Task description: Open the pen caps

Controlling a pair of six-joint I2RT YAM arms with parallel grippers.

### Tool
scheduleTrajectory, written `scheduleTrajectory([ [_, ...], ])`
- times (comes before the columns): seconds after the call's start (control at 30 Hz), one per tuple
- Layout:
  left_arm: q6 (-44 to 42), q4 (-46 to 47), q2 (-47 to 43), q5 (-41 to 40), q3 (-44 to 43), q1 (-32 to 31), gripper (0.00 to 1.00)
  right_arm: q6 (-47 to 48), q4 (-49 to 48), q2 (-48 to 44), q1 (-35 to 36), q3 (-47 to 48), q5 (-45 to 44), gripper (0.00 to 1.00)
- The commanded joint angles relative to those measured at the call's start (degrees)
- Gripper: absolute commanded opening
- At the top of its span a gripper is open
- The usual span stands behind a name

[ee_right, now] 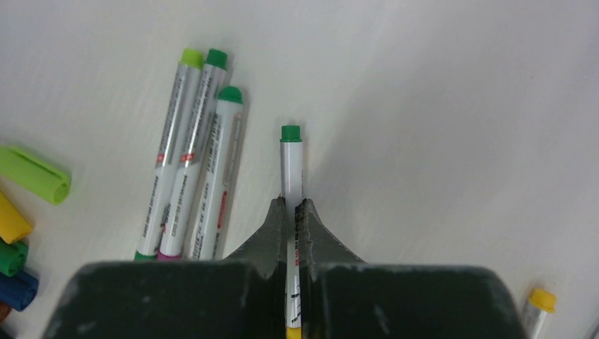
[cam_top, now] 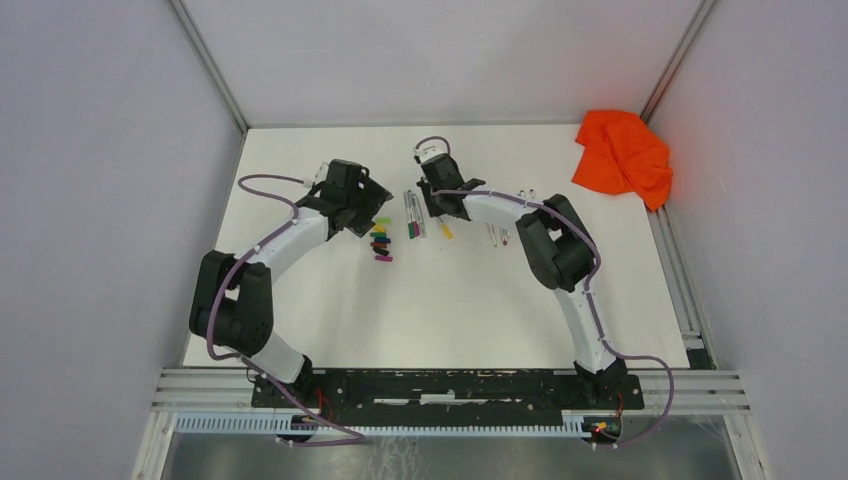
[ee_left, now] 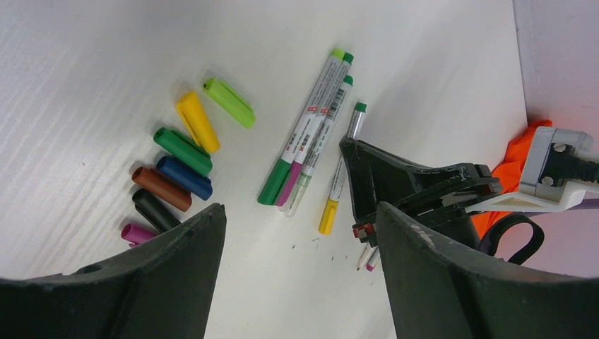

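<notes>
Several loose pen caps [ee_left: 184, 152], yellow, greens, blue, brown, black and magenta, lie in a cluster on the table [cam_top: 380, 243]. Three pens [ee_left: 311, 134] lie side by side to their right, two with green and magenta caps on. My right gripper [ee_right: 291, 205] is shut on the barrel of a fourth pen [ee_right: 290, 159] with a green end and a yellow cap [ee_left: 328, 215], low at the table. My left gripper [ee_left: 300, 212] is open and empty, hovering just near the caps and the pens. Both grippers show in the top view, left [cam_top: 362, 208] and right [cam_top: 437, 205].
An orange cloth [cam_top: 622, 155] lies at the back right corner. More pens [cam_top: 498, 235] lie right of my right gripper; one with a yellow end [ee_right: 540, 304] shows in the right wrist view. Grey walls enclose the white table [cam_top: 450, 310].
</notes>
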State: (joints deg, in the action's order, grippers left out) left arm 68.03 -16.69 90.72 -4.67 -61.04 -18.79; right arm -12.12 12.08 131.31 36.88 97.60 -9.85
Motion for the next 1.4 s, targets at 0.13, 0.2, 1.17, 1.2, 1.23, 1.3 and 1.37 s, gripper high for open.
scheduleTrajectory([
  [0.13,-7.6,10.8,-6.6,-0.8,5.9,-5.6,0.83,-1.2,-3.2,-11.6,-2.3,-17.0,7.0,0.00],
  [0.2,-9.2,15.4,-7.7,0.2,8.5,-7.6,0.82,-1.9,-6.4,-15.8,-2.6,-20.9,9.5,0.00],
  [1.17,-13.8,64.6,1.8,20.4,23.3,-17.9,0.65,-30.3,-49.8,-36.6,-10.0,-48.4,36.6,0.00],
  [1.2,-13.7,64.7,2.3,20.8,23.0,-18.0,0.64,-30.7,-50.3,-36.3,-10.0,-48.4,36.8,0.00],
  [1.23,-13.7,64.8,2.8,21.2,22.8,-18.1,0.63,-31.1,-50.8,-36.0,-10.0,-48.4,37.1,0.00],
  [1.3,-13.8,64.9,3.5,21.8,22.4,-18.2,0.61,-31.6,-51.7,-35.7,-10.3,-48.4,37.6,0.00],
  [1.37,-13.8,65.2,3.9,21.9,22.4,-18.3,0.59,-31.7,-51.7,-35.6,-10.4,-48.3,37.6,0.00],
])
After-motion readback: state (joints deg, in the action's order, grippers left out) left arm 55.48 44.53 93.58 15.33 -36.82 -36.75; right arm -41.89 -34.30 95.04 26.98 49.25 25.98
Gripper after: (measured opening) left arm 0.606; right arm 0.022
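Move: Left gripper, open: the yellow cap of the held pen lies about 15 cm to the right, level fore-and-aft, some 10 cm below. The three capped pens are about 8 cm right and 6 ahead, and the loose caps lie almost beneath. From the right hand, the open left gripper is roughly 12 cm left, 7 back and 10 up, the yellow cap 7 cm back and 2 right, the capped pens 5 cm left and 1 back. Keep the pen pinched in the right gripper; draw it about 10 cm back and slightly right, low at first, then raise it some 15 cm, rolling the hand's left side up about 50 degrees. Meanwhile bring the left gripper some 17 cm right and 9 back towards the yellow cap, swinging clockwise and tipping its fingers up, narrowing them partway but leaving them open. ##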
